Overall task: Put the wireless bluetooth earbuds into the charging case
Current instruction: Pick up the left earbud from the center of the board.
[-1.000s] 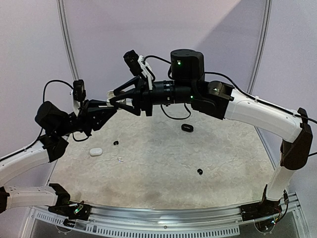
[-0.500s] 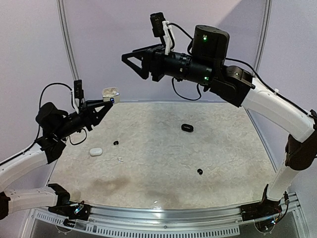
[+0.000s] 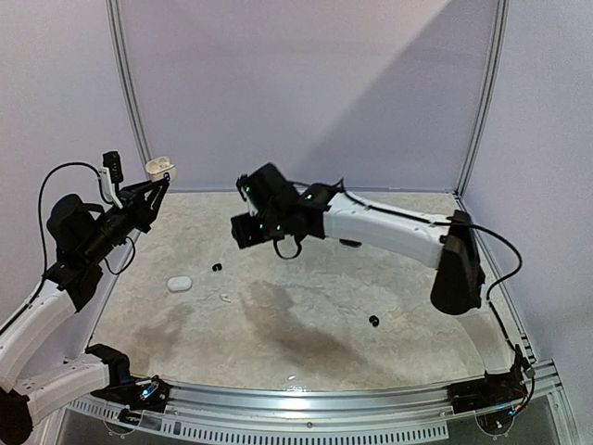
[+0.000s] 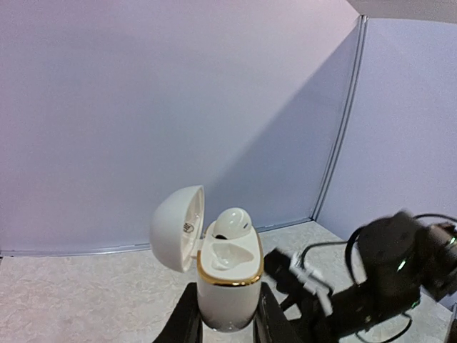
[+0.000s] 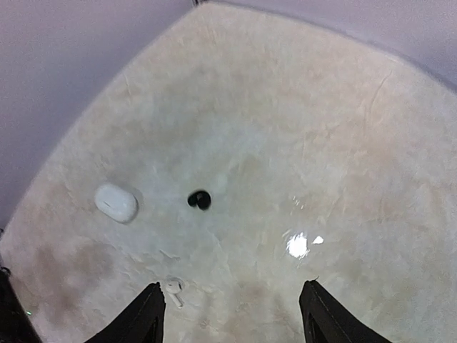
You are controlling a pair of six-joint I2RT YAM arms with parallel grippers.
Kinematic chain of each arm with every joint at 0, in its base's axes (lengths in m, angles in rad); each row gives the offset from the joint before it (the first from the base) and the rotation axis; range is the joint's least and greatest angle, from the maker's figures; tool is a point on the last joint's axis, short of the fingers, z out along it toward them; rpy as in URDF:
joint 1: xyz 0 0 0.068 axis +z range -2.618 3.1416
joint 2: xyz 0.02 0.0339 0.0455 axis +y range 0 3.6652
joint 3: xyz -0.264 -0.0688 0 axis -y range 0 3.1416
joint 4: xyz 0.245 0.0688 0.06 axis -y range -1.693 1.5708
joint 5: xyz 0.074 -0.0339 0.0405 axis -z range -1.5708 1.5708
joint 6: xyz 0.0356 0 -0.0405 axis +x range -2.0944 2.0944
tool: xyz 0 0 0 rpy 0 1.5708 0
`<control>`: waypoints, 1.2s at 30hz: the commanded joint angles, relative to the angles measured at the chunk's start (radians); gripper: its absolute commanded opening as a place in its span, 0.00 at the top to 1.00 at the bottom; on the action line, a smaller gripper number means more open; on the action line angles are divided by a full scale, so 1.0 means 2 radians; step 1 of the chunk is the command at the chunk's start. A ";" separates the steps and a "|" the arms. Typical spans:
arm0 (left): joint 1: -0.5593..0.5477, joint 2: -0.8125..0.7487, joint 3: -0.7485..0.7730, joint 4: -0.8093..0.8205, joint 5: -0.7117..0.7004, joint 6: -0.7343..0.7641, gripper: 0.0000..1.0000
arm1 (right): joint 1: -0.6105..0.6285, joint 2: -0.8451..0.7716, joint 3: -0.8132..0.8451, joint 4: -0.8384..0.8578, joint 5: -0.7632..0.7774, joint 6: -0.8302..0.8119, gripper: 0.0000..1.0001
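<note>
My left gripper (image 4: 227,323) is shut on the body of a white charging case (image 4: 228,286) with a gold rim, held upright high at the left (image 3: 159,168). Its lid (image 4: 178,227) hangs open. One white earbud (image 4: 232,221) sits in the far slot; the near slot is bare. My right gripper (image 5: 235,314) is open with nothing between its fingers, hovering over the table (image 3: 243,232). Under it lie a white earbud (image 5: 173,289) beside its left finger and a black earbud (image 5: 199,199).
A closed white case (image 5: 116,202) lies at the table's left (image 3: 179,283). Another black earbud (image 3: 373,321) lies toward the right front. A black case (image 3: 350,243) shows partly behind the right arm. Walls enclose the back and sides.
The right arm has left the held case, swung up, then come down over the table with its jaws opening. The left arm has moved the case back and to the left.
</note>
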 commanded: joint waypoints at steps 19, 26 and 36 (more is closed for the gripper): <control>0.008 -0.023 -0.031 -0.027 -0.002 0.024 1.00 | 0.049 0.194 0.068 0.086 -0.042 -0.074 0.44; 0.007 -0.021 -0.030 -0.026 0.000 0.023 1.00 | 0.056 0.201 0.069 0.070 -0.043 -0.083 0.59; 0.008 -0.017 -0.031 -0.022 0.000 0.023 1.00 | 0.069 0.199 0.068 0.030 -0.024 -0.111 0.74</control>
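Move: The left earbud lies on the board about 8 cm to the right hand's left, 6 cm back towards the base and some 18 cm below. From that earbud, the black earplugs are roughly 10 cm farther out and 2 cm farther left, while the white oval case is about 5 cm farther out and 10 cm farther left. From the left hand, which holds the open charging case, the earbud is around 10 cm right, 1 cm back and 33 cm below. Down first and fast, then slanting left and back, and at the end down again more slowly, the right hand sinks about 17 cm onto the left earbud. It turns some 15 degrees counter-clockwise and tips its fingers steeper, while they narrow from wide open to less than half, one on each side of the earbud's head. The left hand keeps its grip on the open charging case and settles 2 cm lower. ##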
